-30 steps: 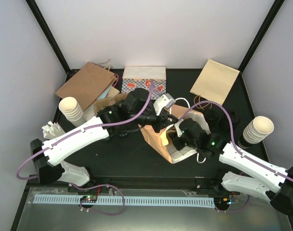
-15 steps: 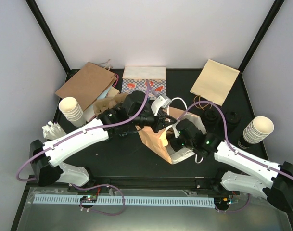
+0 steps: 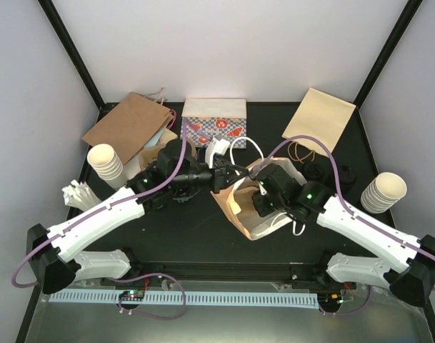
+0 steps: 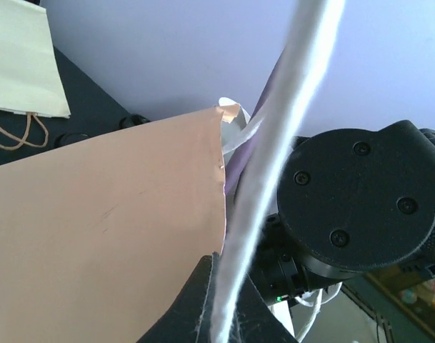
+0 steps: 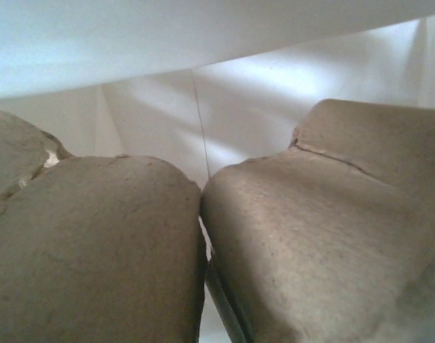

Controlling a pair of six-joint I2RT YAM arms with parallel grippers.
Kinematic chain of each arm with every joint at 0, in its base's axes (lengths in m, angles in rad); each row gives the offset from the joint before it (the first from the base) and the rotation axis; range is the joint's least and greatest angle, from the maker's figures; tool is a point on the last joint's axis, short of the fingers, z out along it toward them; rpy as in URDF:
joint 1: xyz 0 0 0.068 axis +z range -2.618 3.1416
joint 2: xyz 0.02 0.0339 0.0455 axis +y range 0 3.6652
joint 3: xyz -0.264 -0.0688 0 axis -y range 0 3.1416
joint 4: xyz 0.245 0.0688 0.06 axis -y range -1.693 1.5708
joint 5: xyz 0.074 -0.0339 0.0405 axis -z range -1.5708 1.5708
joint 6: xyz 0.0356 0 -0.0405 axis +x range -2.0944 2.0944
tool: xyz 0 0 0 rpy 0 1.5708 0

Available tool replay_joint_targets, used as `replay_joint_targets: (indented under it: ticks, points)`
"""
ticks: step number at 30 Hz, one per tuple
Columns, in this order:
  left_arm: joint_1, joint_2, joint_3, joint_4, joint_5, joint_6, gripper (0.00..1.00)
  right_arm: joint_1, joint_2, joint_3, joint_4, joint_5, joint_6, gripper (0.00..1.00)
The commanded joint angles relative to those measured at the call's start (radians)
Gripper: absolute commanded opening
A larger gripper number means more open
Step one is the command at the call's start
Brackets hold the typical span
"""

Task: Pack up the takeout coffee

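Two small black cups of takeout coffee stand on the table right of the brown paper bag, outside it. My left gripper is shut on the bag's white cord handle and holds the bag's mouth up. My right gripper reaches into the bag's mouth. In the right wrist view the humps of the cardboard tray fill the frame against the bag's white inner wall. They hide the jaws.
Brown paper bags lie at the back left and a flat tan bag at the back right. A patterned box sits at the back middle. Stacks of white paper cups stand at left and right. Napkins lie by the left stack.
My left gripper has pulled the handle back and to the left, and the bag has stood up more. My right gripper has stayed in the bag's mouth.
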Motion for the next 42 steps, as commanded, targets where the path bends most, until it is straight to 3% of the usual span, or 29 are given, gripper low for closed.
replay_joint_targets:
  ticks: [1,11,28,42]
  points:
    - [0.035,-0.015,-0.026,0.116,0.052,-0.077,0.02,0.002,0.063,0.057,-0.171,0.045,0.037,0.2]
    - [0.072,0.018,-0.073,0.043,0.066,-0.117,0.02,0.002,0.144,0.103,-0.236,0.036,-0.01,0.22]
    - [0.145,0.042,-0.029,-0.195,0.023,0.053,0.02,0.031,0.306,0.037,-0.001,-0.015,-0.134,0.22]
    - [0.156,0.032,0.027,-0.309,-0.03,0.128,0.04,0.041,0.392,0.026,0.024,0.035,-0.154,0.23]
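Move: The paper bag, held by its top edge or handle in the left fingers, has its middle about 6 cm right of, 3 cm back from and 15 cm below the left hand. The right hand, inside the bag, holds the cup carrier, whose middle is 2 cm to its left and 3 cm below; the bag's middle is 3 cm left, 2 cm back, level in height. A black cup stands 7 cm ahead, 16 cm left of and 29 cm below the left hand. The right hand keeps its hold on the cup carrier inside the bag and carries it down about 8 cm, first easing slightly right and back, then bringing it left and a little forward as the wrist rolls some 15 degrees, its left side dipping. Alongside it the left hand keeps its fingers shut on the bag's top and lowers it about 7 cm while drifting some 4 cm forward and 4 cm left, its right-pointing fingers tipping further down. ##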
